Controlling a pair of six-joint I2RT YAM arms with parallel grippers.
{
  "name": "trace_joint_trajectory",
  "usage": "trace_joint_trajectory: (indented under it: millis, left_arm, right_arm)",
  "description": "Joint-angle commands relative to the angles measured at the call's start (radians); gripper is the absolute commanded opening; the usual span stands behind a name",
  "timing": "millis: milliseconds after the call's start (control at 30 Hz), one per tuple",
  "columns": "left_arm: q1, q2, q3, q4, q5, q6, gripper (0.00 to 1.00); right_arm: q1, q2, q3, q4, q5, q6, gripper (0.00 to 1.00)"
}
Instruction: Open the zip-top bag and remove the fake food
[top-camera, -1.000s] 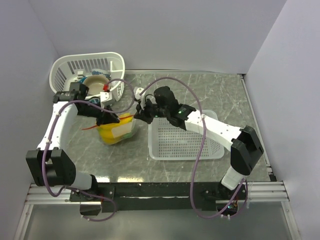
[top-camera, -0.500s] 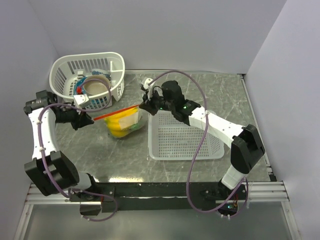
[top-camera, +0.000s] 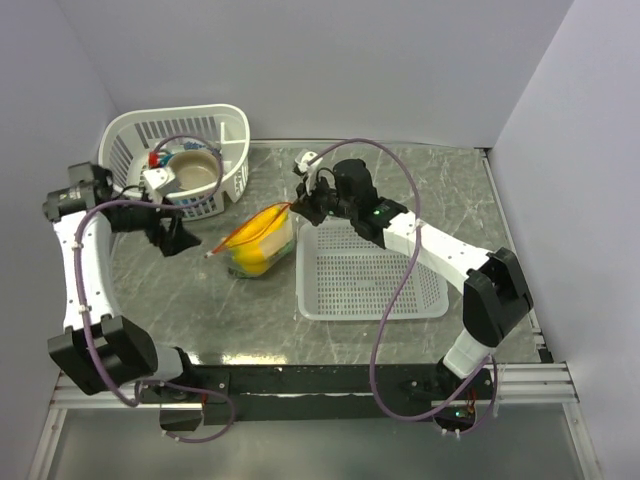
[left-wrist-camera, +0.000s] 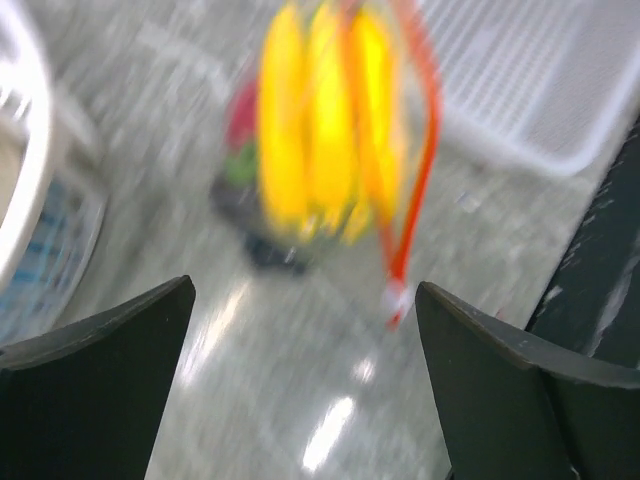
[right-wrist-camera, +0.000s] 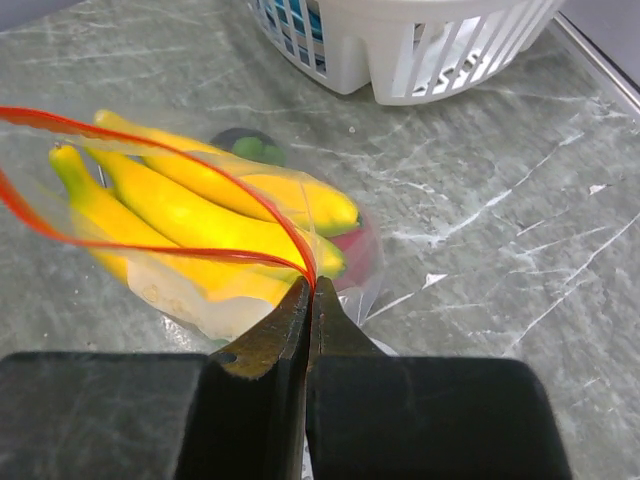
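The zip-top bag (top-camera: 262, 243) hangs just left of the flat basket, its orange-red zip strip (right-wrist-camera: 150, 195) parted into an open loop. My right gripper (right-wrist-camera: 311, 284) is shut on the strip's right end (top-camera: 288, 206) and holds the bag up. Inside lies the fake food: a yellow banana bunch (right-wrist-camera: 205, 215), a green piece (right-wrist-camera: 256, 150) and a pink-red piece (right-wrist-camera: 358, 245). My left gripper (top-camera: 181, 240) stands open a little left of the bag with nothing between its fingers (left-wrist-camera: 100, 385). In the blurred left wrist view the bananas (left-wrist-camera: 325, 110) and the strip's loose end (left-wrist-camera: 400, 285) lie ahead of it.
A tall white mesh basket (top-camera: 228, 125) holding a tan bowl (top-camera: 196, 172) stands at the back left, close behind my left arm. A flat white mesh basket (top-camera: 370, 278) lies right of the bag, under my right arm. Walls close in the table on three sides.
My left gripper has opened and let go of the zip strip's left end. The strip, stretched taut half a second ago, now sags as an open loop held only by the right gripper.
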Motion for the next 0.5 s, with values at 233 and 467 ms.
trace_joint_trajectory:
  millis: [233, 467]
  left_arm:
    - [-0.257, -0.003, -0.078, 0.338, 0.076, -0.418, 0.99]
    - [-0.339, -0.128, -0.259, 0.644, -0.102, -0.56, 0.99]
  right_arm:
    - [0.056, -0.132, -0.059, 0.051, 0.021, 0.032, 0.0]
    - [0.09, -0.147, -0.07, 0.041, 0.027, 0.03, 0.0]
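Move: Off the left hand's right side, about 6 cm right, 2 cm back and 6 cm lower, is the loose end of the zip-top bag's red rim. The bananas in the bag lie some 14 cm right, 1 cm back and 12 cm below that hand; the laundry basket about 17 cm ahead, 2 cm left and 12 cm lower. From the right hand, which pinches the rim's other end, the loose end is roughly 20 cm left and 9 cm back, the bananas 9 cm left, 7 cm back and 9 cm lower. Sweeping about 8 cm to its right, the left hand takes its wide-open fingers to the loose end of the red rim, first rising some 2 cm, then sinking about 4 cm with a roll of roughly 10 degrees; contact isn't clear. The right hand keeps its pinch on the other end and draws back about 4 cm. ##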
